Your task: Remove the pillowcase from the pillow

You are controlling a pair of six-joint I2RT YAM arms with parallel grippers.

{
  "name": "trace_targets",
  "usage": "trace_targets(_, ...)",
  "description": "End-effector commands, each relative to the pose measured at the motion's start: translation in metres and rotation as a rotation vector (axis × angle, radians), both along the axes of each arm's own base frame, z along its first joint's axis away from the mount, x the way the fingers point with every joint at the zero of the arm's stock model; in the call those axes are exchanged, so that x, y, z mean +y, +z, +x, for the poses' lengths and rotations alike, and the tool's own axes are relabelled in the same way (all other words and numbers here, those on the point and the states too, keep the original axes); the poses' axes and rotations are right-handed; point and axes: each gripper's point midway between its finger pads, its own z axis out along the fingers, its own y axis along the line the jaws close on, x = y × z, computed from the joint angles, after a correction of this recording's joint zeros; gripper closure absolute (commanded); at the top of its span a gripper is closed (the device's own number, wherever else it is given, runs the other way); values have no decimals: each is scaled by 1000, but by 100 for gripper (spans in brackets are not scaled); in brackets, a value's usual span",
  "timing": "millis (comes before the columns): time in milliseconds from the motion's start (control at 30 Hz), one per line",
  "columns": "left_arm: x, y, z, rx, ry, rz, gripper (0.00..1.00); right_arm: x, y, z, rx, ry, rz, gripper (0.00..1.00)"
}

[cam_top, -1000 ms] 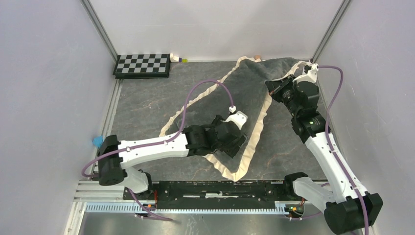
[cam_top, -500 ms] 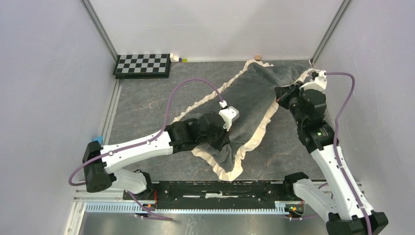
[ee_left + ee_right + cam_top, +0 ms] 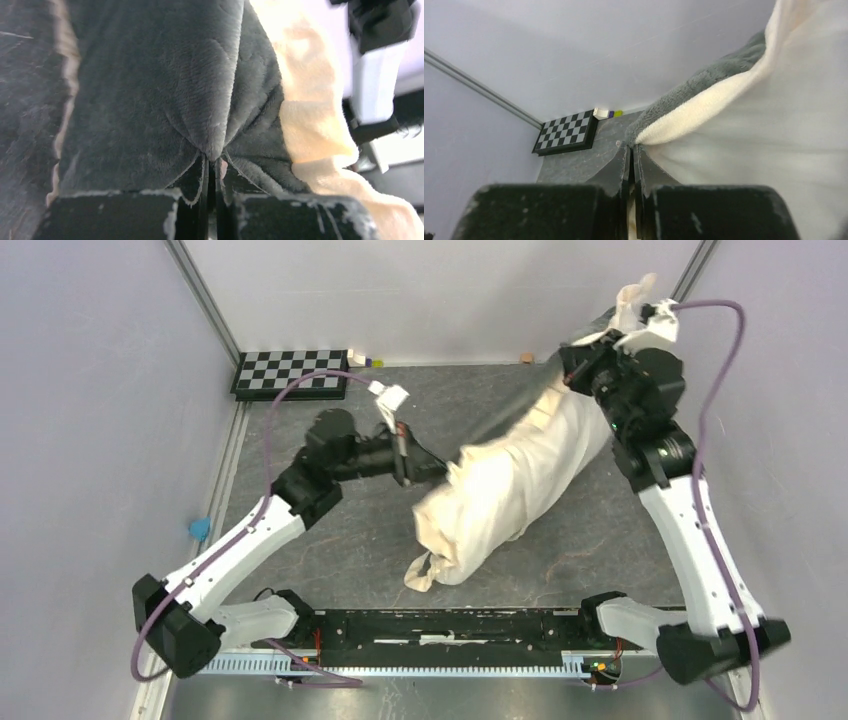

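The pillowcase (image 3: pixel 510 480) hangs as a bunched cream bundle slanting from upper right down to the table's near middle, its frilled end trailing low. My right gripper (image 3: pixel 578 355) is raised high at the back right and is shut on the cover's top edge. In the right wrist view the jaws (image 3: pixel 631 149) pinch grey plush with its cream border (image 3: pixel 704 85). My left gripper (image 3: pixel 443 468) reaches in from the left, shut on a fold of the grey quilted face (image 3: pixel 150 90) at its tips (image 3: pixel 212 162). The pillow is hidden; I cannot tell it apart from the cream fabric.
A checkerboard (image 3: pixel 292 373) lies at the back left, with small blocks (image 3: pixel 365 360) beside it and a tan piece (image 3: pixel 526 357) by the back wall. A blue object (image 3: pixel 199 529) sits at the left edge. Pale walls enclose the dark table (image 3: pixel 330 530).
The left gripper went from open to shut on the grey fabric and rose. The right arm rose, lifting the flat cover into a hanging cream bundle.
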Motion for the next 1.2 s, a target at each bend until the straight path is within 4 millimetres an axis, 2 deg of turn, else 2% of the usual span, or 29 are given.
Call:
trace_targets(0,51,15,31,182,52,-206,98,40,1,46,-89,140,61,93)
trace_targets(33,67,11,46,227,95,-265,98,48,-12,57,-68,150,67,79)
trace_targets(67,81,5,59,283,132,-323,98,54,-23,62,-47,169,66,57)
trace_targets(100,96,-3,72,318,166,-359,97,62,-37,68,-16,196,53,40)
trace_targets(133,106,-22,84,364,203,-354,94,64,-48,71,9,204,40,27)
trace_targets(200,123,-61,105,417,278,-301,86,62,-65,69,29,199,14,12)
trace_targets(233,127,-80,111,436,306,-266,78,58,-72,66,18,184,3,4)
trace_targets(333,135,-130,120,454,389,-126,55,48,-85,49,-42,171,-66,2)
trace_targets(433,149,-153,122,414,494,-4,35,40,-89,28,-130,179,-175,2)
trace_targets(533,176,-147,127,307,662,145,16,38,-104,8,-162,224,-290,2)
trace_targets(633,210,-130,129,229,859,237,1,50,-129,-12,-140,336,-344,2)
trace_targets(767,252,-113,117,178,1105,277,0,69,-167,-31,-57,491,-321,2)
trace_targets(833,264,-106,105,162,1176,254,0,74,-178,-37,-16,540,-323,2)
trace_targets(900,258,-101,94,147,1139,215,0,73,-183,-39,23,543,-322,2)
trace_targets(1000,230,-101,65,222,977,161,0,74,-191,-45,74,552,-281,2)
trace_targets(1067,215,-108,46,286,883,140,0,79,-202,-55,124,586,-235,2)
trace_targets(1167,204,-117,25,347,814,102,0,95,-215,-73,165,698,-216,5)
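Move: Both grippers already hold the pillow up, its cream side facing the robot. Its hanging middle lies roughly 14 cm right of, 10 ahead of and 14 below the left hand. The laying spot at mid-table is about 17 cm ahead of the left hand, 1 right and 24 below; from the right hand, level fore-and-aft, 24 left and 34 below. The chessboard is some 54 cm ahead of the left hand and 46 left; the small wooden block is about 40 cm straight ahead of the right. Swing both grippers forward, left and down to lay the pillow over: the left about 13 cm forward and as far left, the right about half that. Open both on the way down to let go, then carry the left farther left and up, finally easing back, wrist turning counter-clockwise; draw the empty right back some 12 cm, still sinking overall, over the pillow. ##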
